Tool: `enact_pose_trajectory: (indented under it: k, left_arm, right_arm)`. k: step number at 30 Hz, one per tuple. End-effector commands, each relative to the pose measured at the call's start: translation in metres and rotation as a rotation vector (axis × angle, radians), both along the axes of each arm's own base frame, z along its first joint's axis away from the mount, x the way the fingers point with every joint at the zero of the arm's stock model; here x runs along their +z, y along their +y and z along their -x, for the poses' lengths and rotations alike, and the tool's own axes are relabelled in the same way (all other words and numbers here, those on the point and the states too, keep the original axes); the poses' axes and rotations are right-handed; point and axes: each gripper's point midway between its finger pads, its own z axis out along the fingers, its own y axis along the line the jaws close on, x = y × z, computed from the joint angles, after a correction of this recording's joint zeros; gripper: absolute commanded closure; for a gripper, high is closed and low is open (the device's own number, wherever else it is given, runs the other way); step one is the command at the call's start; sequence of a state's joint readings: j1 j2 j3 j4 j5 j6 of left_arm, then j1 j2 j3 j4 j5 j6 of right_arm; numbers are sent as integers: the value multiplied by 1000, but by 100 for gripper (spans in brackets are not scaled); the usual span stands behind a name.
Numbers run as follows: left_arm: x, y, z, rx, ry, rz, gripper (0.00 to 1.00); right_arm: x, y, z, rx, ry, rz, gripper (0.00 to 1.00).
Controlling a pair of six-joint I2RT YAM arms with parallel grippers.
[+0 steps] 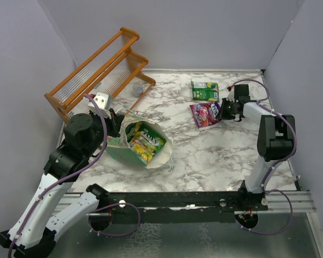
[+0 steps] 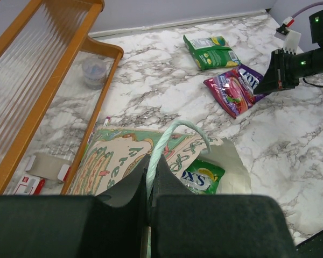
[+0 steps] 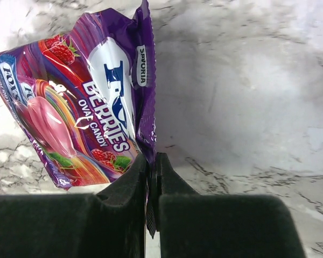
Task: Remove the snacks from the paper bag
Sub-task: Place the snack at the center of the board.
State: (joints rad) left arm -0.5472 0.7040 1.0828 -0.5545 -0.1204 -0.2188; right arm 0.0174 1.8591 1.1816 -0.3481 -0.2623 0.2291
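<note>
The pale-green paper bag (image 1: 118,149) is held upright over the marble table, its mouth upward, with green and yellow snack packets (image 1: 145,142) inside. My left gripper (image 2: 151,166) is shut on the bag's string handle (image 2: 175,129); a green packet (image 2: 201,176) shows in the bag's mouth. My right gripper (image 3: 152,161) is shut on the edge of a purple-pink berry candy packet (image 3: 81,107), which hangs just above or rests on the table (image 1: 205,114). A green packet (image 1: 204,90) lies on the table beyond it.
An orange wooden rack (image 1: 99,70) stands at the back left, with a small clear cup (image 2: 94,69) under it and small red-and-white items (image 2: 29,184) beside it. Grey walls close in the table on three sides.
</note>
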Motion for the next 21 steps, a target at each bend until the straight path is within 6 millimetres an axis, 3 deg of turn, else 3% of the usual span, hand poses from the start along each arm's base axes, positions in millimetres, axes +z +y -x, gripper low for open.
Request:
enact_pose_trajectory:
  k: [1, 4, 8, 11, 13, 15, 16, 18, 21]
  left_arm:
    - [21, 0, 1, 4, -54, 44, 100]
    - [20, -1, 0, 0, -52, 45, 100]
    - [21, 2, 3, 3, -58, 46, 100]
    - [21, 2, 3, 3, -58, 40, 100]
    - [21, 1, 2, -2, -54, 37, 100]
    - [22, 0, 2, -5, -54, 38, 100]
    - [22, -1, 2, -6, -54, 40, 100]
    - [22, -1, 2, -4, -59, 48, 100]
    - [21, -3, 1, -13, -56, 53, 100]
  right_arm:
    - [0, -14, -8, -64, -23, -13, 96]
    - [2, -13, -4, -85, -34, -44, 94]
    - [15, -10, 4, -100, -89, -71, 81]
    - [34, -20, 6, -131, -152, -37, 62]
    - [50, -27, 6, -158, -211, -13, 53]
    - [71, -27, 7, -159, -287, -17, 51]
    - [80, -26, 8, -159, -323, -28, 43]
    - [96, -13, 13, -102, -393, -83, 41]
    - [115, 22, 29, 97, -504, -210, 41]
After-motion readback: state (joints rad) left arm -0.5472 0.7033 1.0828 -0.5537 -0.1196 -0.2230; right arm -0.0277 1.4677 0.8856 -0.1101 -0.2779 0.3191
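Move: The right hand still has the purple candy pouch pinched by its right-hand edge, low over the table; the pouch's middle is roughly 7 cm to that hand's left, 1 cm ahead and a touch lower. The green snack pouch lies about 13 cm ahead of the hand and 6 cm left, while the paper bag stands some 38 cm left and 14 cm back. From the left hand, the candy pouch is about 20 cm ahead, 36 cm right and 33 cm down. Slowing at the end of its rightward sweep, the right hand carries the edge of the candy pouch about 1 cm farther right, then opens its fingers from shut to a little over half and draws back some 2 cm, letting the pouch go. It then rises away from the pouch by about 7.5 cm, quickening as it goes, while the wrist tips the fingers up towards forward by nearly 20 degrees, the fingers pointing less steeply down. ##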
